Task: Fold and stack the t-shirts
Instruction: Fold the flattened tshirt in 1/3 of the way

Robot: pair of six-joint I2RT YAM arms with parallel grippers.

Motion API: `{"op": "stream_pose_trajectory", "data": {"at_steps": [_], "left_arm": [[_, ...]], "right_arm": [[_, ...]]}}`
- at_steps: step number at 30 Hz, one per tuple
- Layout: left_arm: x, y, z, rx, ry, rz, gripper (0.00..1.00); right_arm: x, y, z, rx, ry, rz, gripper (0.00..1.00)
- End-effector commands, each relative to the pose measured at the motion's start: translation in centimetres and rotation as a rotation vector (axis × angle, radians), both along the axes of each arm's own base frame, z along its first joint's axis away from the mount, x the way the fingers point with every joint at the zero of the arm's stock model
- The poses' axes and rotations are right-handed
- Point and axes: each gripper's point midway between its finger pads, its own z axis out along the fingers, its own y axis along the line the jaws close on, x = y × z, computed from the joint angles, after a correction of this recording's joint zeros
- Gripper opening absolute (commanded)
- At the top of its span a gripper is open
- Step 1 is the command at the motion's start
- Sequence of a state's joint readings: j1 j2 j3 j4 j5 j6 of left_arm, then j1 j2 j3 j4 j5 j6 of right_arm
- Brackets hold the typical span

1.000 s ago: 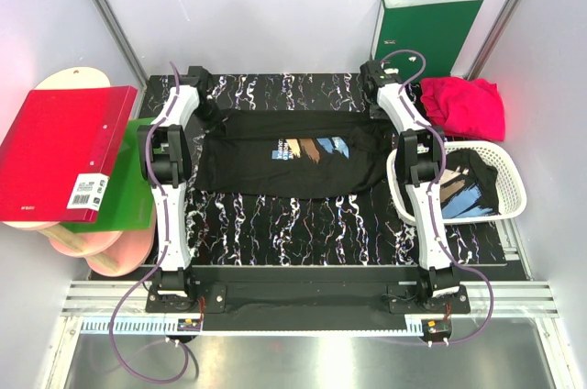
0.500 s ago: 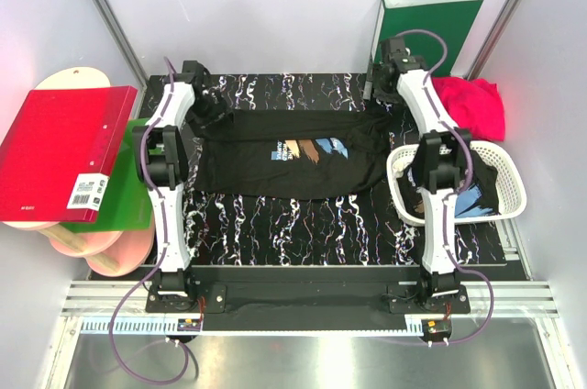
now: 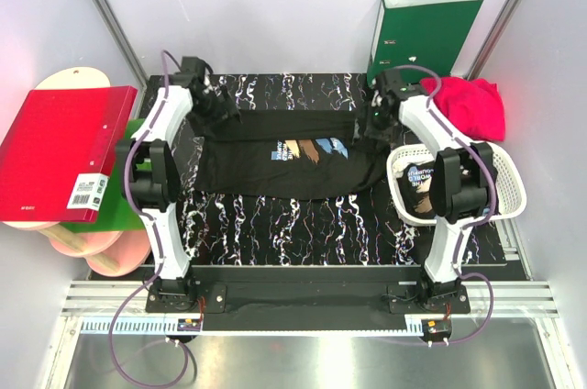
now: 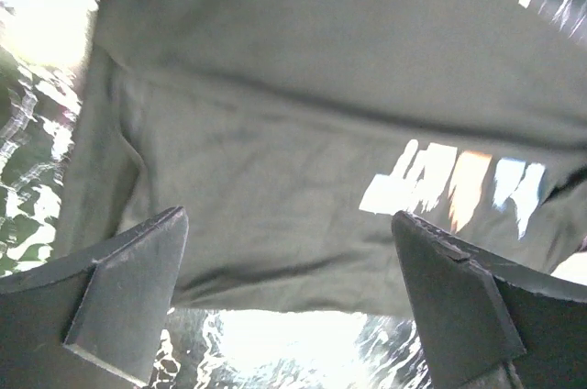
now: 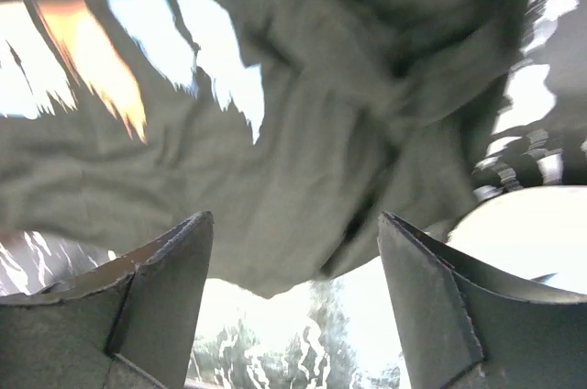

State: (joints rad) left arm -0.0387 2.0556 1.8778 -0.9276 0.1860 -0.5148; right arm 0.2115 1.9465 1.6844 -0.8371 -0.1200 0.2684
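A black t-shirt [image 3: 275, 173] with a tan, white and blue chest print lies spread on the black marbled table [image 3: 303, 228], its far edge folded over. My left gripper [image 3: 223, 106] hovers open over the shirt's far left corner. My right gripper [image 3: 371, 123] hovers open over its far right side. In the left wrist view the shirt [image 4: 275, 132] fills the frame above the open gripper [image 4: 293, 316], with nothing between the fingers. The right wrist view shows rumpled cloth [image 5: 303, 150] beyond the open gripper [image 5: 293, 306]. Another black t-shirt [image 3: 417, 183] lies in the basket. A crimson-pink t-shirt [image 3: 468, 106] is bunched at the far right.
The white lattice basket [image 3: 514, 198] stands at the table's right edge. A green binder [image 3: 426, 33] stands upright against the back wall. At the left, a red binder [image 3: 60, 155] rests on a green one [image 3: 128, 201] and on round boards [image 3: 92, 247].
Both grippers have opened and let go of the shirt's far edge. The right arm's elbow swung out rightward over the basket, covering part of the tee in the basket. The left arm's elbow swung out leftward.
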Motion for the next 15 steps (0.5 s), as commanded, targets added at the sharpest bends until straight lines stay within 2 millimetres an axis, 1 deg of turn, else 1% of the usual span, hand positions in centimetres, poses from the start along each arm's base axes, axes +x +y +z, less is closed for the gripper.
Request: {"op": "stream_pose_trajectory", "data": {"at_steps": [1,2,3,4,5,6,7,10,11,15], "left_arm": [[-1.8,-1.4,-0.6,-0.01,-0.005,-0.067,0.99],[-2.3,-1.7,-1.3,-0.009,0.011,-0.074,0.99],[-2.6,-1.8,-1.3,-0.012,0.012,-0.076,0.99],[-2.7,-1.9,-1.4,-0.012,0.014,-0.082,0.99],[-3.2,-2.1,-1.7,-0.013,0.025,-0.087,0.99],[-3.3,-2.2,-1.5,-0.016,0.019,-0.092,0.99],[-3.7,-2.3,-1.7,-0.014,0.027,-0.096,0.99],[-4.1,-2.4,-1.6,-0.02,0.025,-0.099,0.99],[-4.2,-2.4,-1.5,-0.021,0.02,-0.101,0.99],[-4.3,-2.4,-1.8,-0.022,0.024,-0.101,0.99]], "right_arm": [[-1.5,3.6,-0.5,-0.015,-0.001,0.091,0.8],[-1.2,3.7,-1.4,-0.047,0.008,0.088,0.79],[-1.0,3.8,-1.7,-0.057,0.009,0.086,0.79],[-0.6,4.2,-1.8,-0.068,-0.001,0.088,0.75],[-0.2,3.9,-2.7,-0.1,0.008,0.075,0.75],[0.1,4.0,-2.9,-0.107,0.006,0.073,0.75],[0.8,3.9,-2.9,-0.125,-0.005,0.054,0.75],[2.3,3.0,-2.8,-0.19,-0.041,0.015,0.75],[2.8,2.2,-2.8,-0.232,-0.056,-0.001,0.75],[4.4,0.5,-2.9,-0.349,-0.094,-0.008,0.77]]}}
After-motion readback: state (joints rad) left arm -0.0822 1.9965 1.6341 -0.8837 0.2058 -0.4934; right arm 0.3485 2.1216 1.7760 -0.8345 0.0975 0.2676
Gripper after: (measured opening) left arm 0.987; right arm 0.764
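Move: The t-shirt lies flat beneath both my open hands, its far strip already folded over. Its near-left corner is about 15 cm back, 7 cm left and 12 cm below my left hand; the print lies 23 cm right and 4 cm back of that hand. My right hand is about 11 cm above the shirt's rumpled right end, which lies 2 cm ahead and 2 cm right. From that hand the print is 15 cm left, and the basket 27 cm right and 10 cm back. I bring both hands down about 5 cm over the t-shirt, touching nothing. My left hand also draws back some 5 cm and slightly right, towards the near edge, fingers wide open and tipping more upright. My right hand first swings left about 5 cm and back a little, then forward and partly right again above the rumpled end, rolling some 10 degrees, still mostly open. ##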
